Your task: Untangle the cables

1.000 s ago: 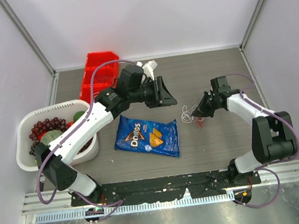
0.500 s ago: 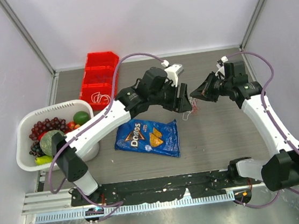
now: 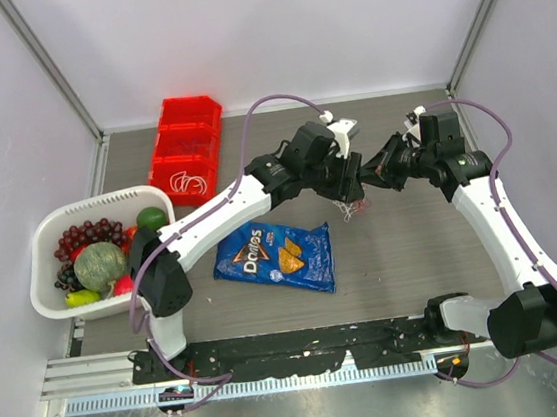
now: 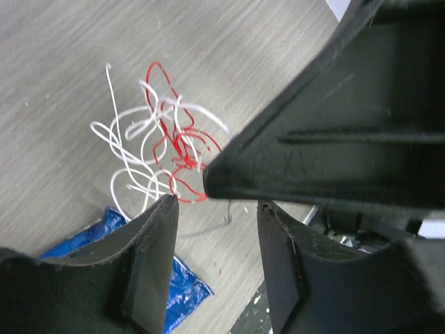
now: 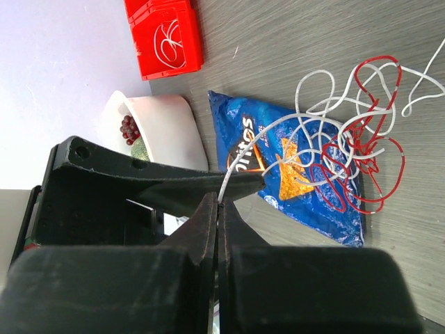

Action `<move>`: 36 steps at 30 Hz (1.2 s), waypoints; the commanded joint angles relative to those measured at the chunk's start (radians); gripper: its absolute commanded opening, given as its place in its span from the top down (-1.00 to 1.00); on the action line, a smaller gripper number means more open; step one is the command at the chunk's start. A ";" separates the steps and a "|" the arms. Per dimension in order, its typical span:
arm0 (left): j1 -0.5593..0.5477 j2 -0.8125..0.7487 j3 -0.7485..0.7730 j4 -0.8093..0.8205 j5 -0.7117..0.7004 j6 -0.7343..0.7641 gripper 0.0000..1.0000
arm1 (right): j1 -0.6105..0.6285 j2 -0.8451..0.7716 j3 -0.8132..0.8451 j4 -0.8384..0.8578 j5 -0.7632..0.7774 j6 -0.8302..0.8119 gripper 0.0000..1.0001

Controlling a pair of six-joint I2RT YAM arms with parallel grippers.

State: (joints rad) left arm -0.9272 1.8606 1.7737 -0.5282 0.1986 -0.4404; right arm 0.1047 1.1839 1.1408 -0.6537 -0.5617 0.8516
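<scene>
The cables [image 5: 351, 149], thin red and white cords in one tangled bunch, dangle above the table from a white strand pinched in my right gripper [image 5: 217, 200], which is shut. In the top view the bunch [image 3: 349, 206] hangs just below where both grippers meet, with the right gripper [image 3: 373, 172] at the centre back. My left gripper [image 3: 349, 178] is right beside it, jaws open. In the left wrist view the open left gripper [image 4: 217, 207] holds nothing, and the cables [image 4: 163, 142] lie just beyond its fingertips, partly hidden by the right gripper's black finger [image 4: 334, 132].
A blue chip bag [image 3: 274, 254] lies flat on the table under and to the left of the cables. A red bin [image 3: 186, 149] holding a white cord stands at the back left. A white basket [image 3: 87, 202] of fruit sits at the left edge.
The right gripper has lifted the cables off the table and moved back. The left arm has swung right to meet it, and its jaws have opened wider.
</scene>
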 commanded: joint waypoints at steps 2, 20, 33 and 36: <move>0.004 0.049 0.111 0.007 -0.059 -0.017 0.16 | 0.003 -0.035 0.025 0.020 -0.035 0.044 0.99; 0.004 -0.017 -0.005 0.077 0.116 -0.070 1.00 | 0.004 0.088 -0.087 0.216 -0.070 0.133 0.70; -0.013 -0.008 0.012 0.079 0.177 -0.098 1.00 | 0.004 0.155 -0.187 0.396 -0.109 0.270 0.23; -0.019 -0.021 0.016 0.062 0.199 -0.098 1.00 | 0.004 0.183 -0.197 0.456 -0.104 0.303 0.23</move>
State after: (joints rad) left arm -0.9310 1.9026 1.7592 -0.4873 0.3420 -0.5251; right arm 0.1059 1.3464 0.9508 -0.3256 -0.6506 1.0946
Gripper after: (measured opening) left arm 0.016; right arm 0.384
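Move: The white cable held in the right gripper's shut tips runs between the left's half-open fingers, about 1 cm ahead and 1 cm right of the left hand point and level with it. The right tips are roughly 2 cm ahead, 2 cm right and 2 cm above it. The tangle hangs about 10 cm below the left hand, 1 cm ahead and 1 cm right; from the right hand it is some 12 cm down, 1 cm back and 1 cm left. The Doritos bag lies about 21 cm left, 3 cm back and 21 cm below the left hand. Bring the left gripper about 1 cm forward and right and pinch the white cable shut while the right still holds it; then ease the left some 3 cm back and slightly down, keeping the pinch. Once the left has it, open the right fingers part-way to release the cable and lower them about 6 cm towards the tangle, also going 3 cm forward and a little left, wrist turning some 15 degrees. ##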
